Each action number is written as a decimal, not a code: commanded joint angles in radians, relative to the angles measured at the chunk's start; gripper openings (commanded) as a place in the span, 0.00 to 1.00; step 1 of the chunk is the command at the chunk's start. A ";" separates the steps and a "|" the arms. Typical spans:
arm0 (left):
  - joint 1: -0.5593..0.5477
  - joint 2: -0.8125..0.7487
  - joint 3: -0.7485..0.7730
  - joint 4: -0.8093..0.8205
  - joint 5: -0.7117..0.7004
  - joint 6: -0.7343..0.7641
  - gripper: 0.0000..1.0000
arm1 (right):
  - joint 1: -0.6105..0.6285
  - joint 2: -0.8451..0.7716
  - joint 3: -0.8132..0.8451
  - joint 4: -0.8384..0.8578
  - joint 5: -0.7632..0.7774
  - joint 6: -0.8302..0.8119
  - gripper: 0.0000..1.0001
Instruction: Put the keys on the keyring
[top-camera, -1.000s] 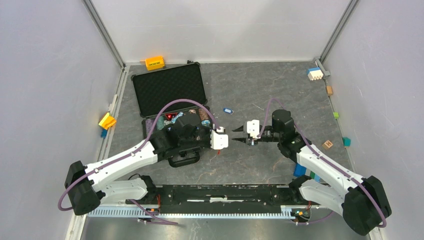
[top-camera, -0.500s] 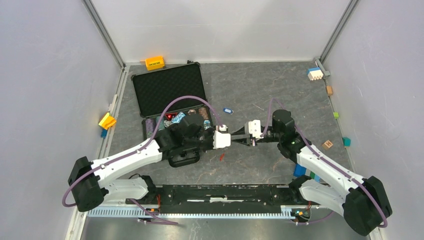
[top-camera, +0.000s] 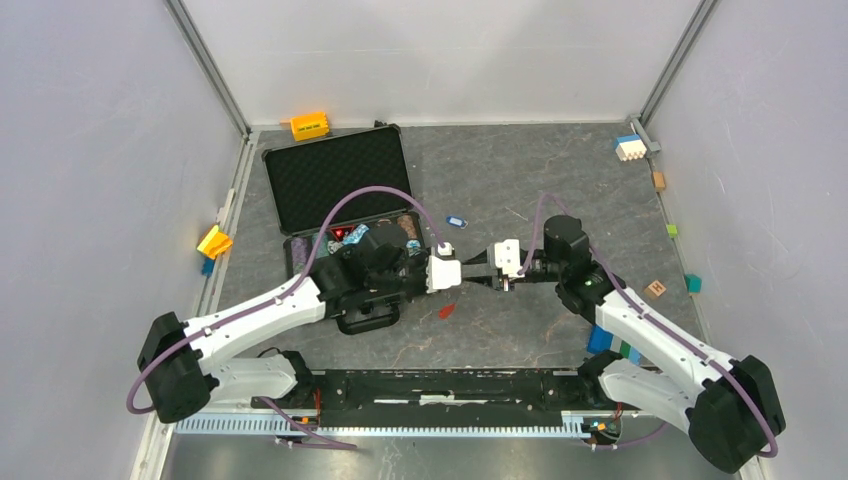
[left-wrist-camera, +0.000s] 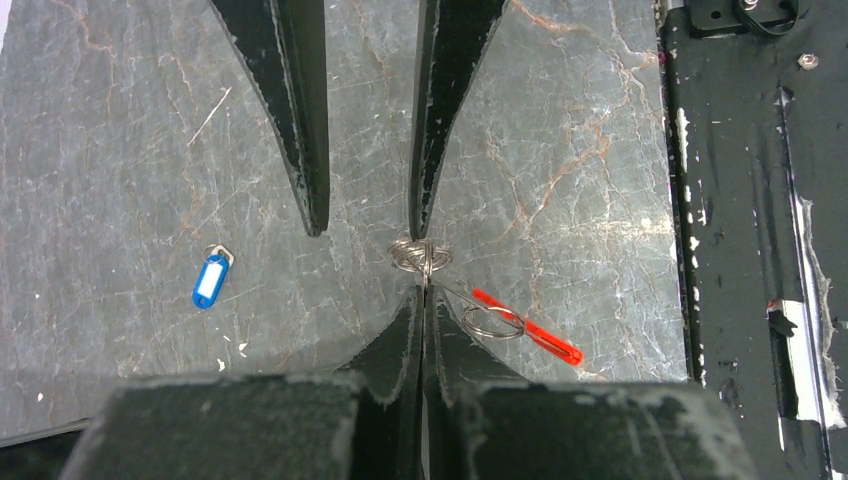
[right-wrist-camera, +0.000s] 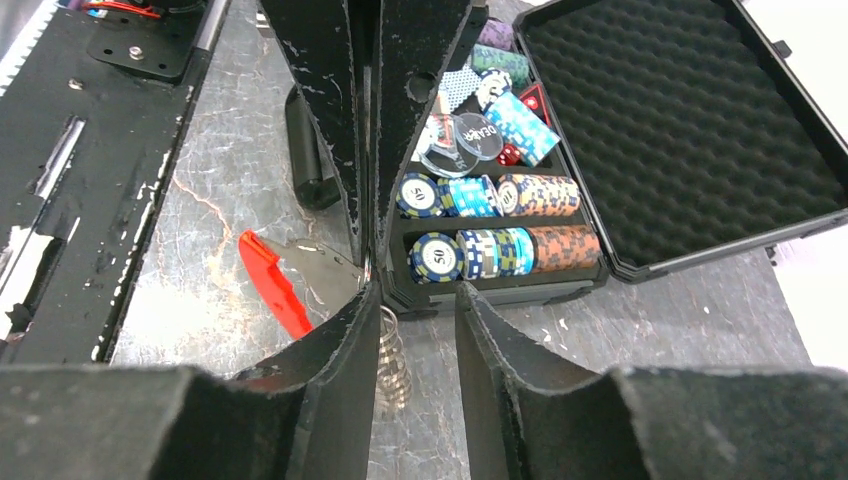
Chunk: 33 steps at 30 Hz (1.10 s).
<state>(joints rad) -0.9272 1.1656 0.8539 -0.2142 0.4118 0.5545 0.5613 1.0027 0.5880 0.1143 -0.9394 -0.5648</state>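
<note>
The keyring (left-wrist-camera: 421, 255) is a small coil of silvery rings with a thin wire loop and a bright red flat strip (left-wrist-camera: 527, 326) hanging from it. My left gripper (left-wrist-camera: 422, 292) is shut on the coil and holds it above the table. My right gripper (right-wrist-camera: 416, 292) is open, facing the left one tip to tip. The coil (right-wrist-camera: 392, 355) lies against the inner face of its left finger. In the top view the grippers meet at mid-table, left gripper (top-camera: 467, 275), right gripper (top-camera: 483, 279), with the red strip (top-camera: 446, 311) below. A blue-headed key (left-wrist-camera: 210, 281) lies alone on the table (top-camera: 456, 221).
An open black case (top-camera: 340, 185) with poker chips (right-wrist-camera: 500, 195) sits under my left arm. Coloured blocks lie at the edges: orange (top-camera: 309, 125), yellow (top-camera: 214, 241), white-blue (top-camera: 629, 147), blue (top-camera: 600, 340). A black rail (top-camera: 450, 385) runs along the near edge.
My left gripper has moved only a little with the keyring and is still at the right gripper's tips. The red strip shows more clearly below them.
</note>
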 joint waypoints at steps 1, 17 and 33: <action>0.011 -0.036 0.015 0.054 0.023 -0.033 0.02 | 0.003 -0.035 0.053 -0.049 0.051 -0.037 0.39; 0.015 -0.026 0.017 0.085 0.035 -0.082 0.02 | 0.006 0.033 0.079 -0.087 -0.042 -0.016 0.30; 0.014 -0.012 0.020 0.092 0.035 -0.091 0.02 | 0.012 0.030 0.052 -0.020 -0.041 0.035 0.00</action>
<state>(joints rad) -0.9157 1.1522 0.8536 -0.1806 0.4217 0.5041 0.5682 1.0428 0.6209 0.0467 -0.9688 -0.5446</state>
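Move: The keyring with its keys is already pinched in the left fingertips, its middle about 1 cm below that hand point. From the part-open right fingers it lies some 2 cm to the left, 1 cm back and 1 cm below. The red tag hangs roughly 8 cm back, 3 cm left and 5 cm down from the right hand; the blue tag lies on the table about 10 cm ahead of it, neither left nor right, some 15 cm below. Keep the keyring pinched in the shut left gripper and ease it up about 1 cm, then hold it there. Ease the right gripper down by some 1.5 cm, with a slight shift back, so its fingers come around the metal at the left fingertips; let it rise a touch as you close from over a third open to nearly shut, pinching the keyring bundle right beside the left tips. ##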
